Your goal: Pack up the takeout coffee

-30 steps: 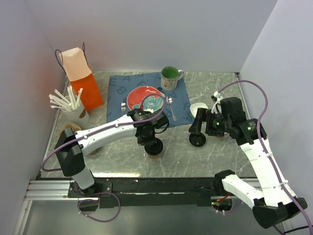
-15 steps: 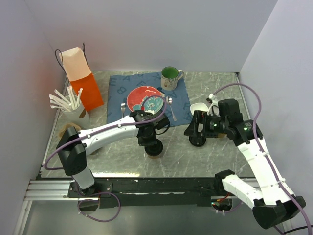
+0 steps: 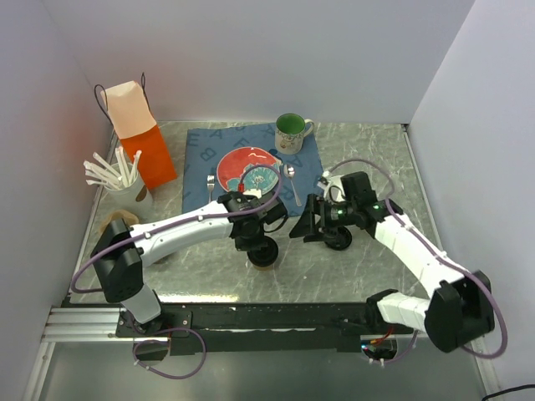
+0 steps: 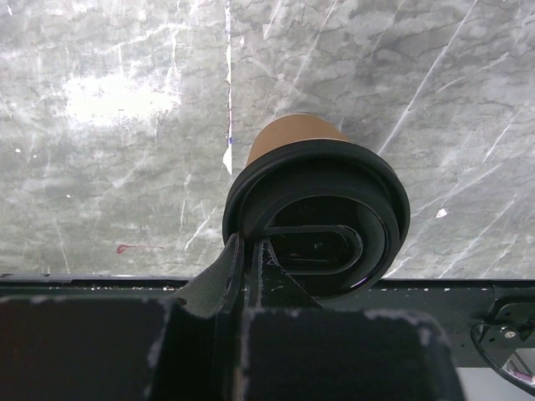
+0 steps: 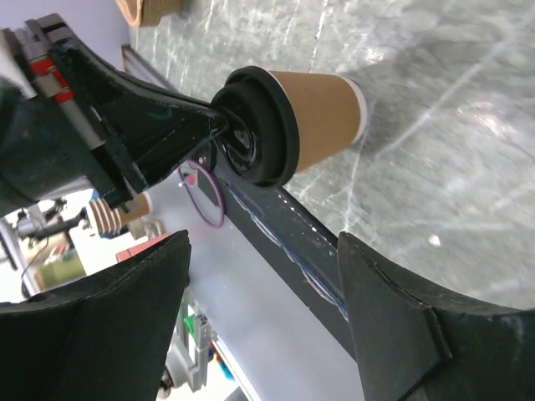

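The takeout coffee (image 3: 265, 254) is a brown paper cup (image 4: 294, 135) under a black lid (image 4: 322, 209); it stays upright at the table's front middle, at or just above the surface. My left gripper (image 3: 253, 237) is shut on the lid's rim, its fingers (image 4: 242, 261) pinching the near left edge. From the right wrist view the cup (image 5: 322, 113) lies ahead, with the left fingers (image 5: 171, 125) on its lid (image 5: 255, 125). My right gripper (image 3: 306, 224) hangs open just right of the cup, and nothing sits between its fingers (image 5: 138, 288).
A flat black lid (image 3: 339, 240) lies under the right wrist. A blue mat (image 3: 201, 159) holds a red plate (image 3: 242, 163), cutlery and a green mug (image 3: 291, 128). At the left stand an orange paper bag (image 3: 138, 138) and a cup of white sticks (image 3: 125, 180).
My right arm has swung left across the table, bringing its gripper close beside the coffee. The left gripper and cup have barely moved.
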### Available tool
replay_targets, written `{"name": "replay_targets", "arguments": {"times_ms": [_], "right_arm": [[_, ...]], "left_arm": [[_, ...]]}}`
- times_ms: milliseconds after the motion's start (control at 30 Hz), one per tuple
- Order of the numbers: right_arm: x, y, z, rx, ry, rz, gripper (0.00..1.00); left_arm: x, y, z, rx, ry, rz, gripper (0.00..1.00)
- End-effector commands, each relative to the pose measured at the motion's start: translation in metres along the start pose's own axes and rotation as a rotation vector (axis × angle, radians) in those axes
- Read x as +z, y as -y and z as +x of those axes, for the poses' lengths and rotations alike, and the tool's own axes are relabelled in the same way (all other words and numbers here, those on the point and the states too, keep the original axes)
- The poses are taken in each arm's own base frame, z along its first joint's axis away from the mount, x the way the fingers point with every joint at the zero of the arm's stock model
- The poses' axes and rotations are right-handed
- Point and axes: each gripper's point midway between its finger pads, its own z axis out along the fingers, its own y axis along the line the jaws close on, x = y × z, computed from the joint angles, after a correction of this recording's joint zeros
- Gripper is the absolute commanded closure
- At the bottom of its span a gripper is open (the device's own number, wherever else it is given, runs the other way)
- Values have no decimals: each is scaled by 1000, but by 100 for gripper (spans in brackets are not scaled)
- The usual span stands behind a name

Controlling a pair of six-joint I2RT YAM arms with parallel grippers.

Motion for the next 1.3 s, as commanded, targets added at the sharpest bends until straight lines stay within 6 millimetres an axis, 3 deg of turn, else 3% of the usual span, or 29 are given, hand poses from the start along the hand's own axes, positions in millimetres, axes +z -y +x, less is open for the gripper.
{"name": "replay_targets", "arguments": {"times_ms": [0,233,333,500,867,967,1267], "right_arm": [[23,-10,-1,-57,-44,-81,22],[56,1,4,-62,-122,-44,29],[60,10,4,-53,-144,-3,37],[59,8,-6,-54,-120,26,50],[79,15,-11,-28,-148,36,57],[87,9,-16,-40,-143,-22,59],[98,24,0,-8,-212,-8,63]], "left_arm": [[14,-2,13,-11,-30,-16,99],[21,-6,18,-15,-37,-10,99],[23,-6,20,-16,-39,-12,99],[27,-10,25,-8,-48,-13,99],[35,-12,32,8,-60,-9,99],[38,-13,35,9,-73,-7,99],[47,-16,45,16,-94,-20,99]]}}
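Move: My closed left fingertips already rest on the black lid of the coffee cup. The cup's middle is about 3 cm to their right, 1 cm ahead and some 6 cm below. From my wide-open right hand the same cup stands about 10 cm to the left, 2 cm back and 12 cm down. The spare black lid lies flat on the table, some 11 cm right of my right hand, 5 cm ahead and 17 cm below. The red plate is about 26 cm ahead of it and 14 cm left. With my left fingertips I keep bearing on the lid's left part, sinking barely half a centimetre. Meanwhile I swing my right hand down about 8 cm and left some 5 cm, easing forward a little in the second half, to the right, far side of the cup's rim. On the way I narrow its fingers from wide open to under half and turn the wrist about 10 degrees. ##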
